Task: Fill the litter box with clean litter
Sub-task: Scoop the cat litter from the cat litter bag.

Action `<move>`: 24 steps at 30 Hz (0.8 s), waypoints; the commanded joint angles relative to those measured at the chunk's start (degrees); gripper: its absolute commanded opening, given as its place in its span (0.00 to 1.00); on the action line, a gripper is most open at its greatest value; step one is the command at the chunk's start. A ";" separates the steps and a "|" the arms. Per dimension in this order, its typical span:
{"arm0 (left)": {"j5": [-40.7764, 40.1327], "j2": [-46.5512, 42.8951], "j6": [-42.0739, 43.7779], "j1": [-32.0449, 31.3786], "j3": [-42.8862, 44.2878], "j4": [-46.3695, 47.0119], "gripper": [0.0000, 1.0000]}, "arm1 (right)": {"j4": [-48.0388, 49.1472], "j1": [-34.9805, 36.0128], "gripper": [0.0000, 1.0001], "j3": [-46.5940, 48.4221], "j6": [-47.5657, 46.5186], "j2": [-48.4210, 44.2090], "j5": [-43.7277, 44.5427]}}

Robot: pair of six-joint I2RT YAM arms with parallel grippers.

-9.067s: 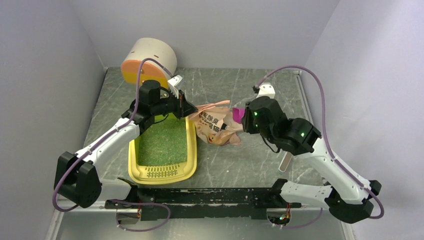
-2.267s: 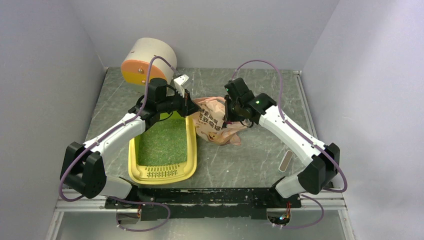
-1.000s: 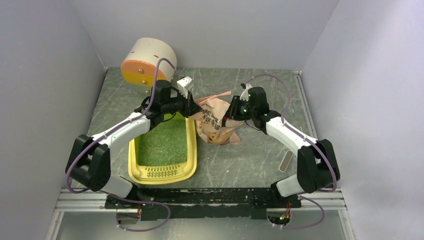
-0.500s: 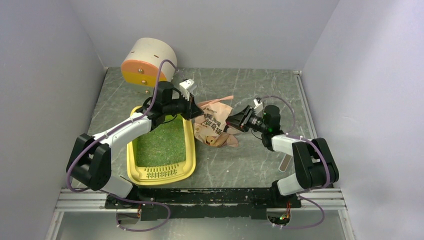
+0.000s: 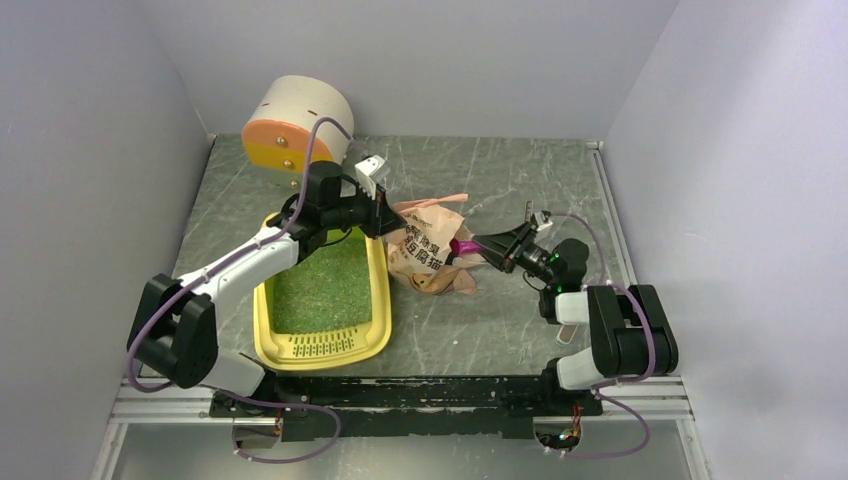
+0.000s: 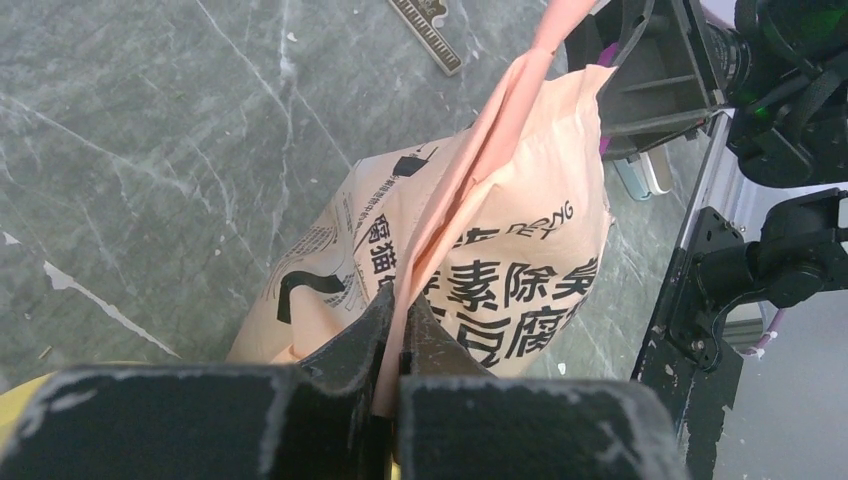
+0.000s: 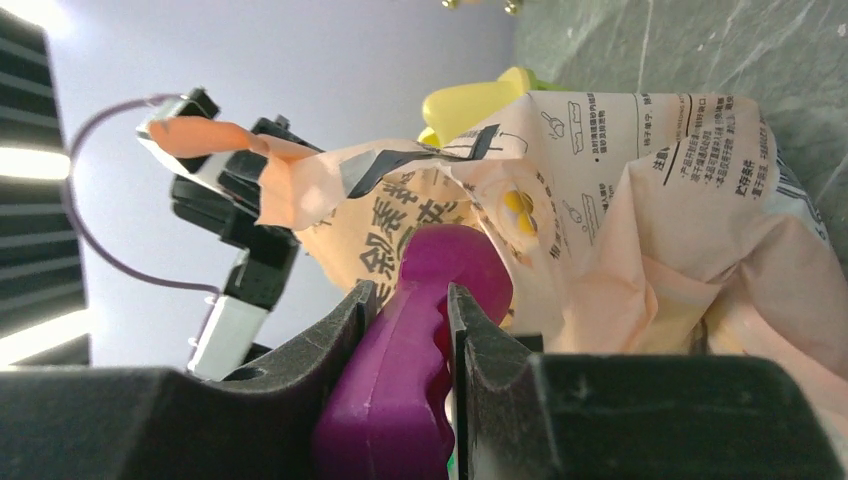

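Note:
The yellow litter box (image 5: 383,292) lies left of centre, holding clean litter (image 5: 322,283), a bed of green granules. Just right of it stands a pink-beige printed bag (image 5: 428,256). My left gripper (image 5: 386,214) is shut on the bag's pinched top edge, seen close up in the left wrist view (image 6: 398,322) with the bag (image 6: 500,250) hanging beyond. My right gripper (image 5: 482,244) is low at the bag's right side, shut on the handle of a magenta scoop (image 5: 462,245). The right wrist view shows the scoop (image 7: 440,272) clamped between the fingers (image 7: 340,325), its head hidden in the bag (image 7: 640,190).
A white cylinder with an orange end (image 5: 296,124) leans at the back left corner, close behind the left arm. Grey walls close in the table on three sides. A black rail (image 5: 400,392) runs along the near edge. A small ruler-like strip (image 6: 426,36) lies on the table.
My right arm has sunk lower, still gripping the scoop at the bag. The left gripper has kept hold of the bag's top and barely moved.

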 commanded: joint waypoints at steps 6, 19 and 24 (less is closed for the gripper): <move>0.35 -4.81 -1.21 0.36 1.19 2.31 0.05 | 6.69 -7.50 0.00 -3.99 7.35 -7.59 -6.28; 4.17 -7.00 -0.21 0.36 -0.53 5.56 0.05 | -33.58 -14.06 0.00 0.12 -8.16 -26.31 -4.55; 4.58 -7.02 -0.54 0.36 -0.46 5.95 0.05 | -36.85 -12.36 0.00 1.16 -6.21 -25.89 -2.26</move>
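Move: The cat litter bag, with the scoop's bowl already inside its mouth, has its middle about 10 cm left of the right hand, roughly level fore and aft and some 9 cm lower. The litter box lies about 34 cm left and 11 cm back from the right hand, and the small ruler 12 cm right and 8 cm ahead. From the left hand, pinching the bag's rim, the bag's middle is 7 cm right, 4 cm back and 10 cm below. The scoop is drawn back towards the bag's mouth by the right hand, which keeps its grip on the handle and pulls about 6 cm to the right, rising nearly 4 cm before sinking half of that again, while turning some 10 degrees clockwise. The left hand keeps pinching the rim and lifts it 2 to 3 cm, easing slightly back. ##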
